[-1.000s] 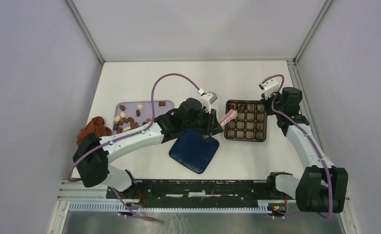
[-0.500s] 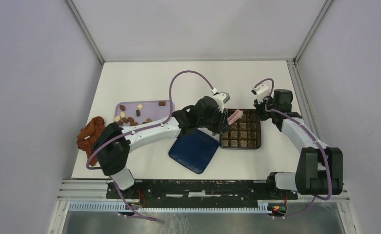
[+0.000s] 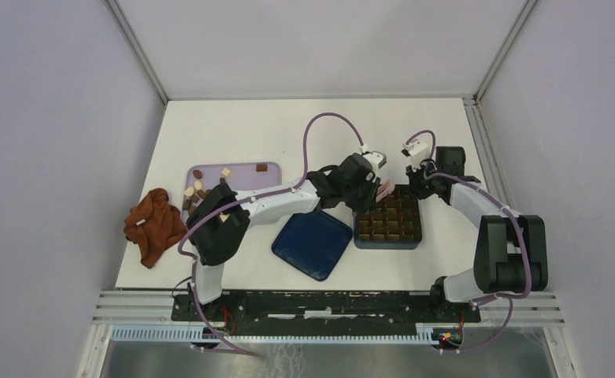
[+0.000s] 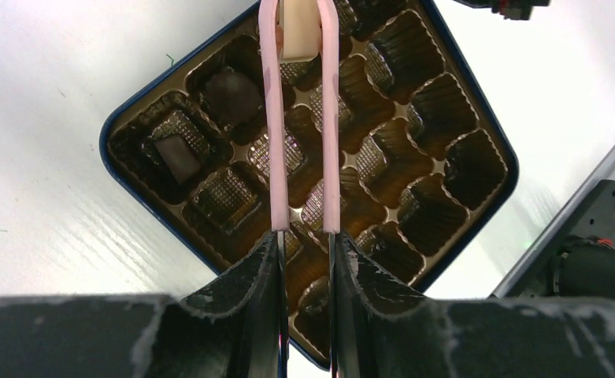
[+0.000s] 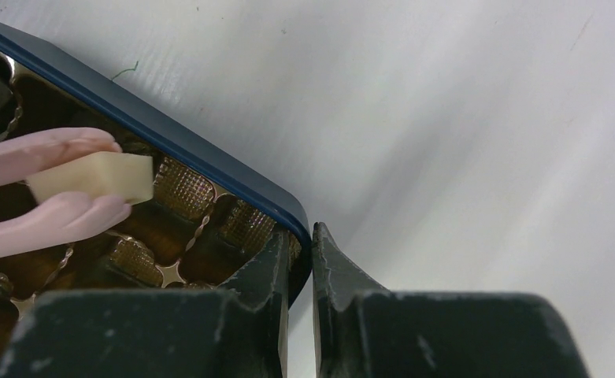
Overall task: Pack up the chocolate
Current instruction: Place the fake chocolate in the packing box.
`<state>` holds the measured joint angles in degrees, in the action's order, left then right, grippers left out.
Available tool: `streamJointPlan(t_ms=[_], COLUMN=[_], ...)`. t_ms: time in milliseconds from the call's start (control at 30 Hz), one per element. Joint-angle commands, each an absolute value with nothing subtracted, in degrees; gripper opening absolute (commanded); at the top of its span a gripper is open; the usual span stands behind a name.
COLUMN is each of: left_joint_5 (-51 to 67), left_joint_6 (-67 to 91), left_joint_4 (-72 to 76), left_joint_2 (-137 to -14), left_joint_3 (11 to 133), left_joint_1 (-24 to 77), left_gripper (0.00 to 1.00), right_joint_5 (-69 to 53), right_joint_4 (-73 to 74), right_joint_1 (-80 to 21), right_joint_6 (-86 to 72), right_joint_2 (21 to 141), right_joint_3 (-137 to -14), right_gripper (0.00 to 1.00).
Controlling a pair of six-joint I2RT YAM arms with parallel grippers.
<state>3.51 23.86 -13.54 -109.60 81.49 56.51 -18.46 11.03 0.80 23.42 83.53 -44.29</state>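
Observation:
My left gripper is shut on the pink tongs, which pinch a cream-white square chocolate over the far cells of the blue box's gold tray. Two dark chocolates sit in cells at the tray's left. The right wrist view shows the same white piece between the tong tips. My right gripper is shut on the box's blue rim at its far right corner. More chocolates lie on the lilac tray at the left, partly hidden by my left arm.
The box's dark blue lid lies on the table in front of the left arm. A reddish-brown cloth is bunched at the table's left edge. The box sits right of centre.
My left gripper has lowered the tongs and white chocolate over the box. The box has been lowered, with my right gripper at its corner.

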Motion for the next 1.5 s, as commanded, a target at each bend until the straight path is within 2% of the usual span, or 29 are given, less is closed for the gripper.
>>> streamJointPlan(t_ms=[0,133,267,433,500,1000,1467], left_joint_5=[3.59,3.84,4.13,3.74,3.91,5.18,4.78], left_joint_6=[20.04,19.78,19.76,19.79,19.78,19.89,19.95], left_joint_4=[-13.75,-14.52,-15.26,-16.84,-17.02,-18.36,-19.05], left_joint_2=[-111.68,-112.69,-113.08,-114.29,-114.38,-113.47,-113.6], left_joint_3=[86.24,87.19,87.94,89.48,89.64,90.12,90.92], left_joint_1=[56.87,56.87,56.86,56.85,56.91,56.91,56.9], left_gripper=[0.02,0.03,0.05,0.11,0.16,0.22,0.32], right_joint_5=[-19.27,-19.72,-20.15,-20.51,-20.49,-21.13,-22.11], right_joint_4=[10.59,10.74,10.99,11.26,11.21,11.25,11.36], right_joint_1=[0.81,0.94,0.95,1.01,1.06,1.96,2.46], right_joint_6=[23.99,24.08,24.26,24.51,24.52,24.52,24.52], right_joint_2=[84.24,84.23,83.96,83.63,83.24,82.24,81.7], right_joint_3=[-46.82,-46.93,-47.11,-47.21,-47.2,-47.2,-47.11], right_gripper=[0.09,0.2,0.26,0.38,0.41,0.48,0.54])
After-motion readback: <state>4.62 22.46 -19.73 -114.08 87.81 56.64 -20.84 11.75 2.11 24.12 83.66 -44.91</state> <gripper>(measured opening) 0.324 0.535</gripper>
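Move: The left gripper holds the pink tongs, their tips still around the white chocolate. The empty cell they are over, third from the left in the packing box's far row, lies about 5 cm ahead of that hand, 6 cm to its right and 7 cm below. Two dark chocolates sit 4 and 8 cm to the left of that cell. From the right hand, which is at the box's far right corner, the cell lies 6 cm left, level fore and aft, and 2 cm below. Open the right fingers from nearly shut to about half open, one over the inside and one outside the box's far right corner, while that hand stays in place. Sink the left gripper about 1 cm towards the cell, ease it slightly right with only a few degrees of tilt, then nearly hold it there, keeping its hold on the tongs. ##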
